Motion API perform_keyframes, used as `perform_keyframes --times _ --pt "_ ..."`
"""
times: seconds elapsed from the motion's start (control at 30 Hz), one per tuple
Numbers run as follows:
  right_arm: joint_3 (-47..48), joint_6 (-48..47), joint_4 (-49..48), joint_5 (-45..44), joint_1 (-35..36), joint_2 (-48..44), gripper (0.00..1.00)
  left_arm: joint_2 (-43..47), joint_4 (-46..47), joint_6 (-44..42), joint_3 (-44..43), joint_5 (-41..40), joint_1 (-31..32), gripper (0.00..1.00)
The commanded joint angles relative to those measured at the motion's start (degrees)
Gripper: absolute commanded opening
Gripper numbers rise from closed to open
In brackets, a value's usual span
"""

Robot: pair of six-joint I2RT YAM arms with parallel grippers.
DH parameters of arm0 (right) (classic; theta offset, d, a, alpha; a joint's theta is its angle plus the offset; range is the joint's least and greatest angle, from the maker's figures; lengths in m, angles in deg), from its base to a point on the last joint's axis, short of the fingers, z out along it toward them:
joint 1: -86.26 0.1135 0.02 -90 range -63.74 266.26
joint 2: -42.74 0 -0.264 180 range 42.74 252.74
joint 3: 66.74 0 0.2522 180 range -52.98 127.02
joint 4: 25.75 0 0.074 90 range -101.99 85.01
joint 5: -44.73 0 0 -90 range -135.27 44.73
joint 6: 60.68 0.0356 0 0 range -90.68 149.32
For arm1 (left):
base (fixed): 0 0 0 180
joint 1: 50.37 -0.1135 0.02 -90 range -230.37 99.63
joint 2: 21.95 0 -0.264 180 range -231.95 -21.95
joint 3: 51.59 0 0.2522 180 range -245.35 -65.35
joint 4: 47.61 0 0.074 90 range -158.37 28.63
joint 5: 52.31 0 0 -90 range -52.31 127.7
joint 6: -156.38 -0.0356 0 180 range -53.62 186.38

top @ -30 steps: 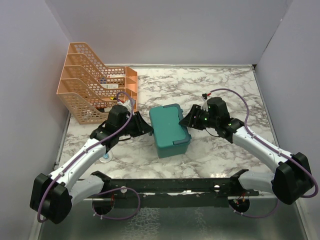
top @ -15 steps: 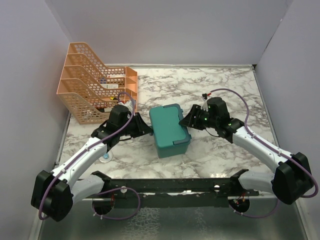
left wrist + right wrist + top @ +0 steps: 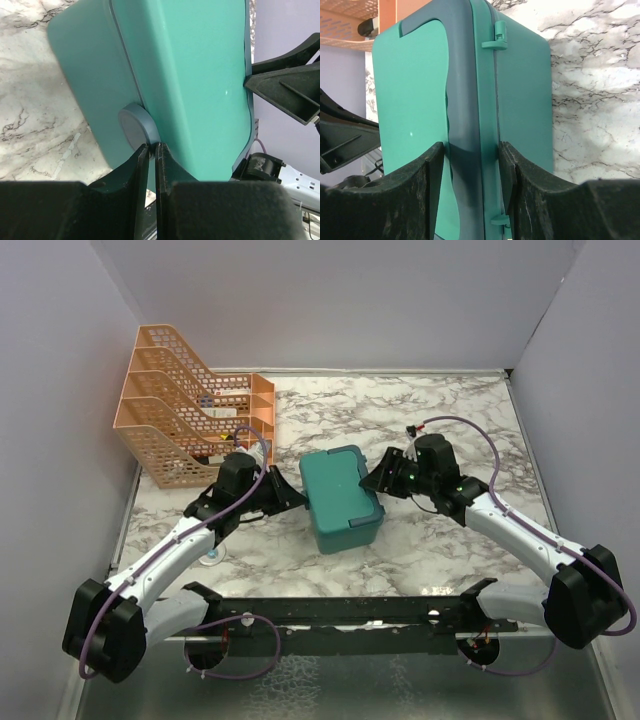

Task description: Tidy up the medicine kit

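The medicine kit (image 3: 340,498) is a teal box with its lid down, standing mid-table. My left gripper (image 3: 290,498) is at its left side. In the left wrist view my left gripper (image 3: 152,146) has its jaws almost together, pinched on the edge of the grey round handle disc (image 3: 134,127) on the kit's wall (image 3: 190,75). My right gripper (image 3: 372,480) is at the kit's right side. In the right wrist view my right gripper (image 3: 471,150) spans the grey handle band and the hinged lid seam of the kit (image 3: 410,90), with both fingers against it.
An orange mesh file rack (image 3: 185,420) stands at the back left, close behind my left arm, and its corner shows in the right wrist view (image 3: 350,20). A small clear round thing (image 3: 212,558) lies under my left forearm. Marble tabletop (image 3: 450,410) lies to the right and behind the kit.
My left gripper and the kit have shifted very slightly. The right arm has hardly moved.
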Motion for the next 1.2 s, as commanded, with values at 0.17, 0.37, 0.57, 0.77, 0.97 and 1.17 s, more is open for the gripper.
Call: perform_keyframes --times 0.17,0.37,0.57,0.77,0.97,1.17 --pt "-1.88 -1.75 5.01 -1.3 0.83 2.97 0.45 -2.7 3.46 1.26 4.05 0.85 0.62 0.08" --pt "-1.7 -2.36 4.99 -0.29 0.83 2.47 0.45 -2.32 0.39 -2.43 1.73 -1.83 0.53 0.16" --pt "4.6 -4.7 10.66 -8.17 0.8 1.23 0.46 -0.76 -7.0 -10.71 -5.74 -5.8 -0.05 0.45" --pt "10.24 -7.96 16.7 -14.27 0.83 -0.03 0.5 3.65 -8.6 -14.86 -7.94 -7.45 -0.44 0.67" --pt "10.11 -12.89 19.75 -15.14 0.83 -4.91 0.57 10.08 -6.7 -19.43 -5.58 -7.13 -0.44 0.8" --pt "6.89 -17.39 21.89 -20.12 0.82 -17.58 0.87 21.2 -14.22 -24.9 -7.52 -18.14 -0.44 0.99"
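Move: The left fingertips are already on the grey latch, about 1 cm to that hand's right and level with it; the medicine kit's middle is about 9 cm right, level fore and aft, and 4 cm lower. The orange rack is some 28 cm left and 22 cm farther out, the blue-and-white item 25 cm left and 13 cm back. From the right hand, astride the hinge edge, the kit's middle is roughly 7 cm left, 4 cm back and 4 cm lower. Nearly shut, the left fingertips keep pressing rightward on the latch while the right fingers still straddle the hinge edge; then both come free. The left hand opens wide, rising about 7 cm and backing 4 cm left, tipping up some 25 degrees; the right moves 5.5 cm right and 4 cm up, rolling its left side down and opening further. ##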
